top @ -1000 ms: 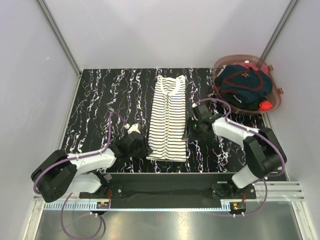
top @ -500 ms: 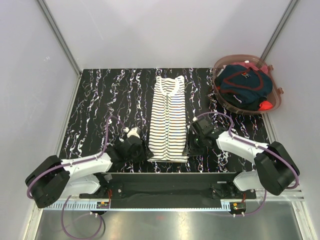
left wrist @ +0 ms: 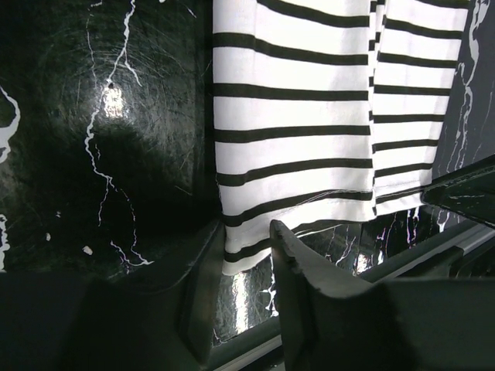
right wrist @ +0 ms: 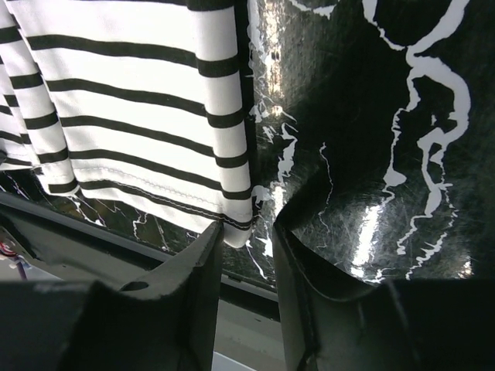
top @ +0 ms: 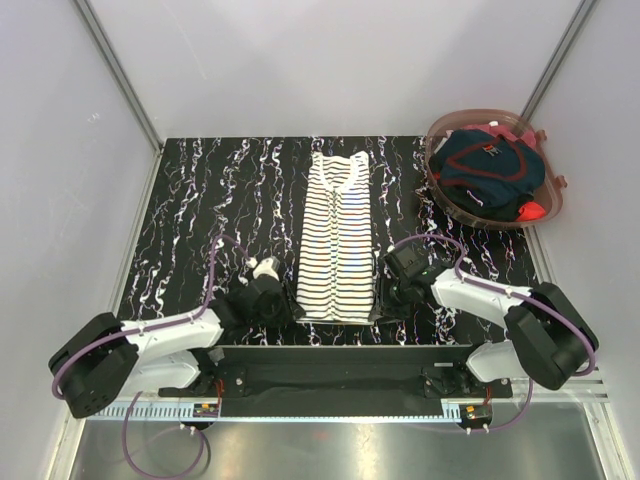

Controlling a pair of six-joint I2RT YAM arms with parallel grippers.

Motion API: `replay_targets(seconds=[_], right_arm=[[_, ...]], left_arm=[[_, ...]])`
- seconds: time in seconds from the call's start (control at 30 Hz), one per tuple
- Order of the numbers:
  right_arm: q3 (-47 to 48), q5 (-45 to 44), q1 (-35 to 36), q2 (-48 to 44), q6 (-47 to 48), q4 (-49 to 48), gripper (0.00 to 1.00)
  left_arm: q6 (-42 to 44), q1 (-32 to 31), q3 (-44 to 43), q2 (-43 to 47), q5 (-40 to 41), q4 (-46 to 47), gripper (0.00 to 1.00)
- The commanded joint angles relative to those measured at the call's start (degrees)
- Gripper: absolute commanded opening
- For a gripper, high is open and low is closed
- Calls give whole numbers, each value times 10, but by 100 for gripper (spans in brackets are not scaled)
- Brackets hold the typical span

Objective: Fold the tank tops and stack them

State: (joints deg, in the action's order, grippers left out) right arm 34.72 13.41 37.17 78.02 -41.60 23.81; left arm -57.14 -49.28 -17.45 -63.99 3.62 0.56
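Note:
The white tank top with navy stripes lies flat and folded narrow lengthwise in the middle of the black marbled table, hem toward me. My left gripper is low at the hem's left corner. In the left wrist view the striped cloth has that corner lying between the open fingers of the left gripper. My right gripper is at the hem's right corner. The right wrist view shows the cloth with its corner between the parted fingers of the right gripper. The dark navy tank top sits bunched in a basket.
A pinkish translucent basket stands at the far right corner of the table. The black base rail runs along the near edge, just on the near side of the hem. White walls enclose the table on the left, the far side and the right.
Both grippers have slid toward the near edge along the striped top's sides, down to its hem corners. The right one's jaws have narrowed somewhat. The top itself has not shifted.

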Motion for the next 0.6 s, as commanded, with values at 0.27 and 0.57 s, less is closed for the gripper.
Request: replay_targets(seconds=[0.27,0.57], right_arm=[[16,18,6,4,-4,-19,0],[102,-53,5,-9,42,60,0]], left_arm=[[27,-6,-13,-26,-1,-124,0],[77,4,-110,-38,19,-197,0]])
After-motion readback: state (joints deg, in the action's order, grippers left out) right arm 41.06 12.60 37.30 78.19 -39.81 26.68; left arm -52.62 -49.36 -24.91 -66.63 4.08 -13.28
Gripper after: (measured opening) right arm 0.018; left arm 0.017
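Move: The folded striped tank top's bottom left corner lies between the left hand's open fingertips, about 1 cm back and 1 cm below. From that hand, the neckline is some 26 cm ahead and 9 cm to the right. The bottom right corner sits at the right hand's fingertips, roughly 1 cm back, 1 cm to the left and 1 cm below; from this hand the neckline is about 26 cm ahead and 7 cm to the left. The tank top's two bottom corners are pinched almost together as both grippers, dipping barely half a centimetre, shut from part-open. Keeping its pinch, the right hand then climbs about 3 cm and goes some 2 cm forward, towards the neckline, drifting slightly left; the left stays low, edging about 1.5 cm to the left while its wrist rolls some 10 degrees, left side rising. ##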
